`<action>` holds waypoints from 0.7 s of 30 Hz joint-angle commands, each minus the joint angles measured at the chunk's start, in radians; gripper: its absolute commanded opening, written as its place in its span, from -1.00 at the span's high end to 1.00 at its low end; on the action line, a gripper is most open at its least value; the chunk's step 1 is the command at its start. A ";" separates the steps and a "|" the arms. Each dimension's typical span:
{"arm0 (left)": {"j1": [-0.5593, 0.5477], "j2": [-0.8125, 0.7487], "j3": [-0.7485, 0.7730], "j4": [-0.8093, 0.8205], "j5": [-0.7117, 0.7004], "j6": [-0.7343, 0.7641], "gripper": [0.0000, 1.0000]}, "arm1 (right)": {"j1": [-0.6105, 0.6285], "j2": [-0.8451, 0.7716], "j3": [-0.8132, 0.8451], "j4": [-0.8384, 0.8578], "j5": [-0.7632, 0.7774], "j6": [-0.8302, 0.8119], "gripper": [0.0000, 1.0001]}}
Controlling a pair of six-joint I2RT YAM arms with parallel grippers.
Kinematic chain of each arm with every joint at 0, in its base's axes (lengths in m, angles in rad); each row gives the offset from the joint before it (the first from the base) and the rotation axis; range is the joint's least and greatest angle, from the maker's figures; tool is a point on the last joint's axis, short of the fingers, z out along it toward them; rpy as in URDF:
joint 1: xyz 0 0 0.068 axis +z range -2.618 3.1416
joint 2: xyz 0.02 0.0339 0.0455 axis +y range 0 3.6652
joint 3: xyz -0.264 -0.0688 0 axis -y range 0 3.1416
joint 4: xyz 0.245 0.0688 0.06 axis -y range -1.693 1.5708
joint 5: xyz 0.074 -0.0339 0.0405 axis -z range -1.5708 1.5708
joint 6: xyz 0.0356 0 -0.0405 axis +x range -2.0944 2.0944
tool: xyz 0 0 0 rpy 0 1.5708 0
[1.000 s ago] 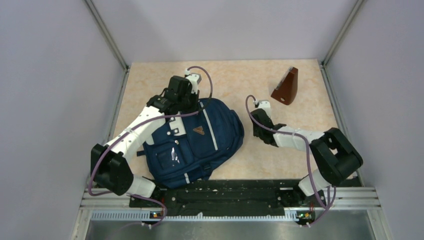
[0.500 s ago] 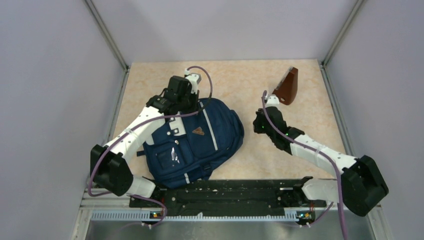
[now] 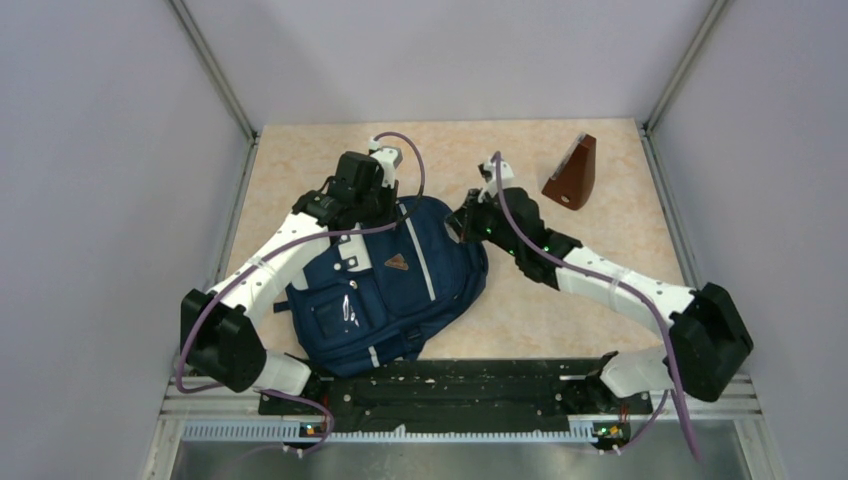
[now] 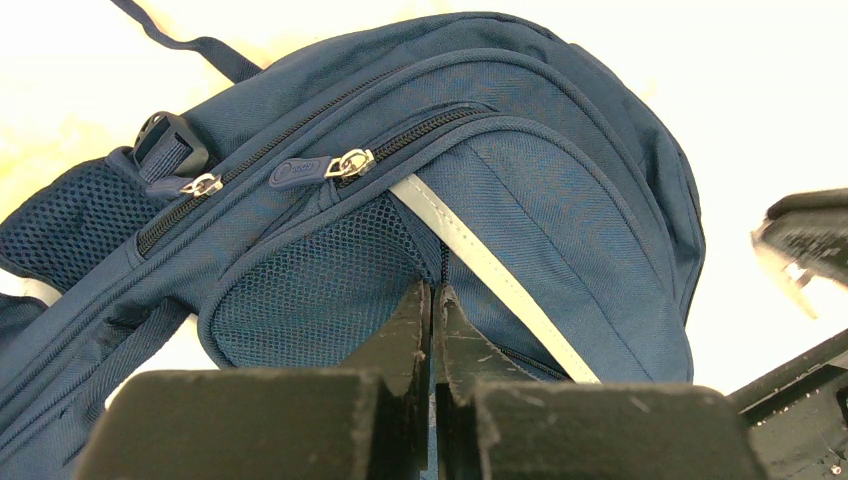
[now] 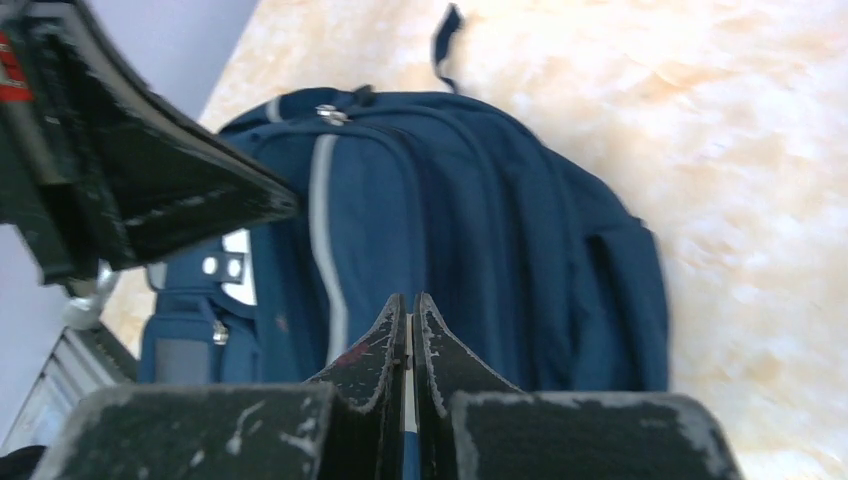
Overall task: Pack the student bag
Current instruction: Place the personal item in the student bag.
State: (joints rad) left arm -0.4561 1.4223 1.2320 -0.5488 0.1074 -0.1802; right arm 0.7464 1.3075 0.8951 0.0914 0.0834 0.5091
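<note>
The student bag [image 3: 390, 285], navy with grey stripes, lies flat on the table's left half, zips closed. My left gripper [image 3: 385, 205] rests on its top left corner. In the left wrist view it [image 4: 433, 290] is shut, tips against the fabric beside the mesh pocket [image 4: 310, 295], below two silver zip pulls [image 4: 352, 163]. My right gripper [image 3: 462, 225] hovers at the bag's top right edge. The right wrist view shows it [image 5: 410, 300] shut, pointing at the student bag [image 5: 450, 230]; a thin white and blue sliver shows in the slit, and I cannot tell what it is.
A brown wedge-shaped object [image 3: 572, 175] stands upright at the back right of the table. Grey walls close in the table on three sides. The black rail [image 3: 450, 385] with both arm bases runs along the near edge.
The right arm swung out from the table beside the bag toward the brown wedge, then left to the bag's top right edge. The left arm and the bag stayed still.
</note>
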 commanded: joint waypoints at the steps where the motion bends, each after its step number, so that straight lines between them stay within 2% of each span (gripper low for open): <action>1: 0.009 -0.059 0.016 0.052 -0.006 0.008 1.00 | 0.048 0.093 0.125 0.105 -0.068 0.003 1.00; 8: 0.009 -0.056 0.016 0.051 0.001 0.007 1.00 | 0.062 0.231 0.210 0.167 -0.117 0.013 1.00; 21: 0.009 -0.056 0.016 0.052 0.005 0.004 1.00 | 0.091 0.344 0.236 0.228 -0.104 0.043 1.00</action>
State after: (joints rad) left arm -0.4557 1.4223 1.2320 -0.5491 0.1116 -0.1806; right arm 0.8139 1.6253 1.0702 0.2497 -0.0223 0.5362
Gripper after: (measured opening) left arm 0.011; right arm 0.006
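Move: The pocket edge that the left fingers pinch on the student bag lies about 14 cm to the left of the right hand, 2 cm farther out and some 4 cm lower. From the right hand, the pale strip's middle is roughly 9 cm left, 4 cm back and 7 cm down; the zip pull is around 13 cm left, 6 cm ahead and 5 cm down. For the left hand, that edge is right at its fingertips. Still pinching the thin pale personal item, the right hand carries it in over the bag towards the left fingers, about 9 cm to its left and fast at first. It rises a centimetre, then sinks some 3 cm while slowing, swinging roughly 10 degrees counter-clockwise. The left hand stays put, keeping its pinch on the pocket edge. ##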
